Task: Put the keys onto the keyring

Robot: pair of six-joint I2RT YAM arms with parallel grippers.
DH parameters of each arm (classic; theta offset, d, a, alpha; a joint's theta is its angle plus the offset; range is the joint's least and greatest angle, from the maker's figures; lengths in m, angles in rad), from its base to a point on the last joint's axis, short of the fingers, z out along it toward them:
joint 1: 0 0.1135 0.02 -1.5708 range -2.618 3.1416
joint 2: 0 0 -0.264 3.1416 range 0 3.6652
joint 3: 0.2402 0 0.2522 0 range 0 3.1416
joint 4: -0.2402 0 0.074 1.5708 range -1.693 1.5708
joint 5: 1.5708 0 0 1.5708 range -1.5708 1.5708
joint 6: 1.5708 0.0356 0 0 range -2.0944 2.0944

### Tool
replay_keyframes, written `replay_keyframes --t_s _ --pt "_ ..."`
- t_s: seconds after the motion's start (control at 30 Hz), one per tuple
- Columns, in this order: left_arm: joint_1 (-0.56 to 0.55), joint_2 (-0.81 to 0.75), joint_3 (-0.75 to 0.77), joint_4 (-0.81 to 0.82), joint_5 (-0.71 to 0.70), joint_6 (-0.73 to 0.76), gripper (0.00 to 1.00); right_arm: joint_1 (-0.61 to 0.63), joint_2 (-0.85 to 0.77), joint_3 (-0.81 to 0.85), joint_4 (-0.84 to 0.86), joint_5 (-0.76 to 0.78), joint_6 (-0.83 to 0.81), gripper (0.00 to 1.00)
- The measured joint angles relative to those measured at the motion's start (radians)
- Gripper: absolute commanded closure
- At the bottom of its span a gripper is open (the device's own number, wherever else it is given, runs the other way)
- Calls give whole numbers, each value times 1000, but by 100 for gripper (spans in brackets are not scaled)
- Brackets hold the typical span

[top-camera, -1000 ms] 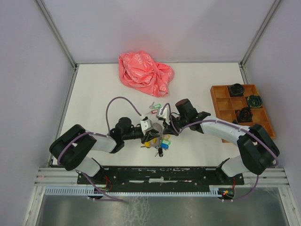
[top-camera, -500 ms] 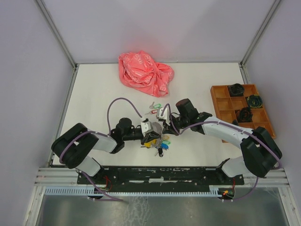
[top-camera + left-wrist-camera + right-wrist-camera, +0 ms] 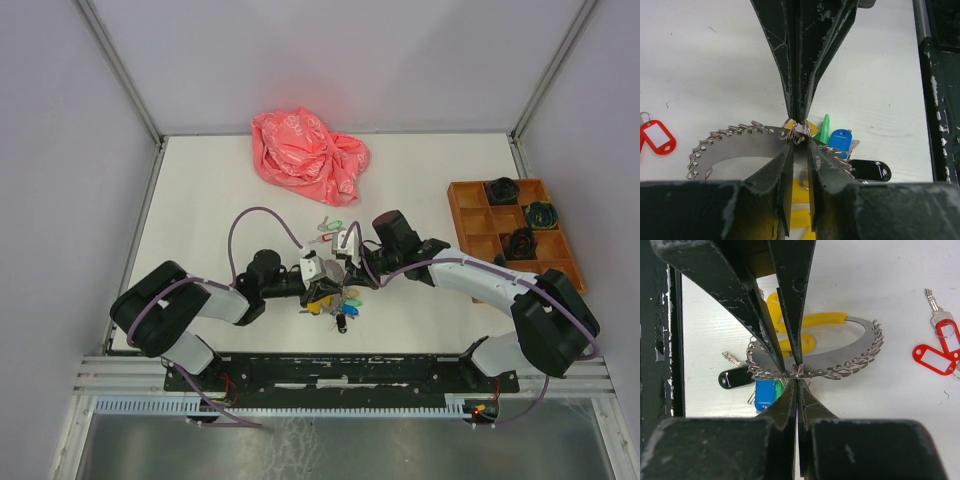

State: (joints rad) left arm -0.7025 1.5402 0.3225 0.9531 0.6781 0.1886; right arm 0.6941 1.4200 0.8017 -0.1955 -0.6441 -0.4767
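The keyring [image 3: 852, 359] is a flat silver oval band edged with many small split rings, carrying yellow [image 3: 815, 320], blue [image 3: 840, 139], green [image 3: 824, 128] and black [image 3: 867, 170] tags. It shows as a bunch [image 3: 342, 303] in the top view. My left gripper [image 3: 800, 146] is slightly open at the band from one side. My right gripper [image 3: 797, 379] faces it, shut, its tips pinching a small split ring [image 3: 798, 371] at the band's edge. Loose keys with red tags [image 3: 932, 359] lie on the table beside the ring, and show as a small group [image 3: 326, 228] from above, one tag green.
A crumpled red plastic bag [image 3: 308, 143] lies at the back of the table. An orange compartment tray [image 3: 478, 225] with dark coiled items stands at the right. Both arms meet near the table's front centre.
Almost nothing: both grippers stay together at the keyring, and the left jaws have narrowed slightly on the band.
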Motion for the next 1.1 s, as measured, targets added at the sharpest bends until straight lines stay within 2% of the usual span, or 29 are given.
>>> replay_keyframes --t_s 0.23,0.4,0.57,0.7,0.97,1.1 --pt "0 0 0 0 -8 -17 77 6 0 0 0 -5 0 99" --pt "0 0 0 0 -15 -37 85 12 0 0 0 -6 0 99" --pt "0 0 0 1 -18 -47 97 16 1 0 0 -5 0 99" --pt "0 0 0 1 -19 -53 97 18 2 0 0 -3 2 98" --pt "0 -14 0 -1 -23 -52 97 19 1 0 3 15 37 67" --pt "0 -30 0 -1 -27 -52 97 19 -15 0 9 51 82 61"
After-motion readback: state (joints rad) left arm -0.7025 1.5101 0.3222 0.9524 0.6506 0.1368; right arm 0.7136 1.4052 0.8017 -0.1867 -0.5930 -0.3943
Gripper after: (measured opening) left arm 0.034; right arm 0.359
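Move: The left fingers, still part open, already stand around the small rings at the metal keyring's edge, about 1 cm to the right of the left hand point and level with it; the closed right fingers hold those rings right at their own tips. From the left hand the blue tag is about 4 cm back, 1 cm right and 4 cm down, the black tag 6 cm straight back and 4 cm down. The loose red tags lie some 10 cm ahead, 2 cm left and 5 cm below. The left hand stays in place while its fingers shut on the small rings at the keyring's edge, the wrist tipping only a few degrees, and then it starts straight up by about 1 cm with the grip kept. The right hand keeps its pinch while easing barely half a centimetre back; once the left has closed, the right fingers open to about a third of their range to let go, and the hand drifts forward again by about as much, starting to rise and turning slightly clockwise. ##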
